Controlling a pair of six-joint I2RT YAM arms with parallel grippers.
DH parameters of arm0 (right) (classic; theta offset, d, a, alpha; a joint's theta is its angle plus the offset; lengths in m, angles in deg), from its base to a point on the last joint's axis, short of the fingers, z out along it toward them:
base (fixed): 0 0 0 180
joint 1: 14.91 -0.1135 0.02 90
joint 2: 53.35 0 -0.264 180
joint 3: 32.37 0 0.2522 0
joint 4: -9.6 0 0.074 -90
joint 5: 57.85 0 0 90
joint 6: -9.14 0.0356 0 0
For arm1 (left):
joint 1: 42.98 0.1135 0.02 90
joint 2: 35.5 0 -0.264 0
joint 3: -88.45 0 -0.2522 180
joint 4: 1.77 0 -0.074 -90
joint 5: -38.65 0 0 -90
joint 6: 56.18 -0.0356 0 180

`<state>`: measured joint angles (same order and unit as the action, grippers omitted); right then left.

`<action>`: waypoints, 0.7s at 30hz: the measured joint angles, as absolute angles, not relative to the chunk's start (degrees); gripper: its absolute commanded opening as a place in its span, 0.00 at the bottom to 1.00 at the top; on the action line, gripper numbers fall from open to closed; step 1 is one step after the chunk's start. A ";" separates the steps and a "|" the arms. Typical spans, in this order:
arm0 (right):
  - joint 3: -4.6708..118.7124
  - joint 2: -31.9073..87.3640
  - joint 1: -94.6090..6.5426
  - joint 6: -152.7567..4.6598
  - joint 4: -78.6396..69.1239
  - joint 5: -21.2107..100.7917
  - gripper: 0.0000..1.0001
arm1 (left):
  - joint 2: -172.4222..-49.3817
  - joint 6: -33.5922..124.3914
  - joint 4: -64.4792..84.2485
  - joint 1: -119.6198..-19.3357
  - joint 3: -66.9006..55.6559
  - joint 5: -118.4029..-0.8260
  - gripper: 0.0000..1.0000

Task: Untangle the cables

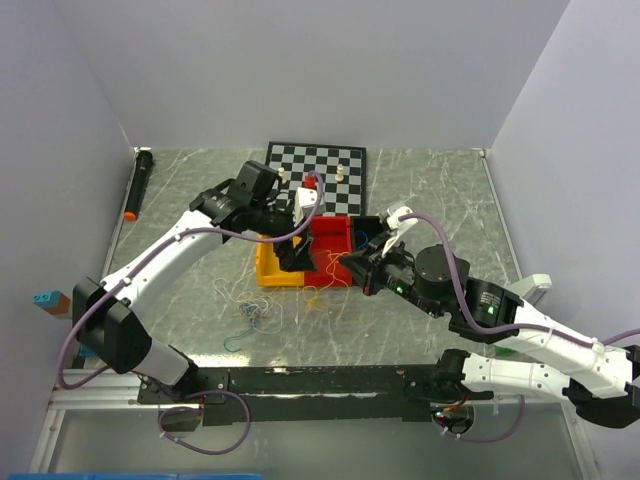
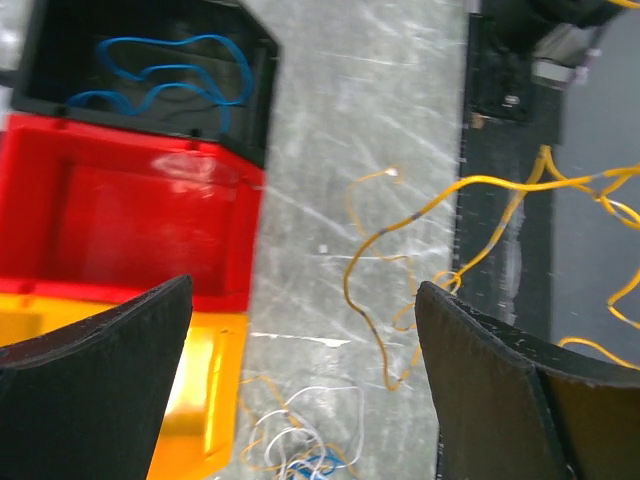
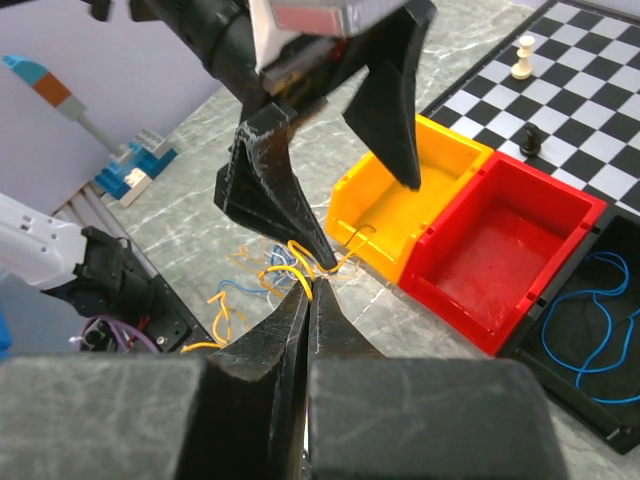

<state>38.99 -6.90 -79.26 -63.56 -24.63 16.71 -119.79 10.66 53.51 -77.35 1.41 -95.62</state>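
A loose tangle of thin blue, whitish and orange-yellow cables point(image 1: 252, 308) lies on the marble table, in front of the yellow bin point(image 1: 272, 268). My right gripper point(image 3: 312, 278) is shut on one orange-yellow cable point(image 3: 285, 248) and holds it high above the table. My left gripper point(image 2: 305, 288) hangs open right beside it, fingers point(image 3: 278, 190) wide apart and empty. Below it in the left wrist view are the orange-yellow cable point(image 2: 372, 250) and the tangle point(image 2: 300, 440). A blue cable point(image 2: 165, 75) lies coiled in the black bin point(image 2: 262, 110).
Yellow, red point(image 1: 332, 240) and black point(image 1: 368, 230) bins stand in a row behind the grippers. A chessboard point(image 1: 300, 158) with a few pieces lies at the back. A black marker with an orange tip point(image 1: 137, 185) lies far left. A black rail point(image 1: 320, 380) runs along the near edge.
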 measured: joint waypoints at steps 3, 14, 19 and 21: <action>38.99 -7.07 -79.26 -63.59 -24.30 17.43 0.00 | -120.66 9.15 54.93 -77.35 1.54 -98.77 0.98; 38.99 -7.09 -79.26 -63.59 -23.82 18.72 0.00 | -124.40 2.95 61.53 -77.35 6.22 -107.27 0.01; 38.99 -7.70 -79.26 -63.61 -23.95 18.08 0.00 | -129.16 0.37 67.14 -77.37 10.39 -107.45 0.01; 38.95 -8.25 -79.26 -63.61 -24.54 17.52 0.01 | -129.43 0.87 67.89 -77.35 10.39 -106.55 0.01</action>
<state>38.95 -8.25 -79.26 -63.61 -24.54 17.52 -129.43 0.87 67.89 -77.35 10.39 -106.55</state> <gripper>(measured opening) 0.008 0.022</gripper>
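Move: The bit of yellow cable the open left hand goes for is almost between its fingers, about 2 cm back, 2 cm to the right and 1 cm lower. The red box lies some 11 cm ahead and 8 cm right of that hand, the yellow box 11 cm ahead and 4 cm left, the white-and-blue cable tangle about 3 cm back and 12 cm left, all roughly 20 cm below. From the right hand, the bit lies 5 cm ahead, 7 cm left and 8 cm lower. Back by about 2 cm and a little to the right goes the left hand, ending about 1 cm lower and turning some 10 degrees clockwise as its fingers tip down, to bring the hanging yellow cable between its pads. Its wide-open fingers then shut and pinch the cable, while the right hand stays almost still, keeping its closed hold higher up the same cable. ##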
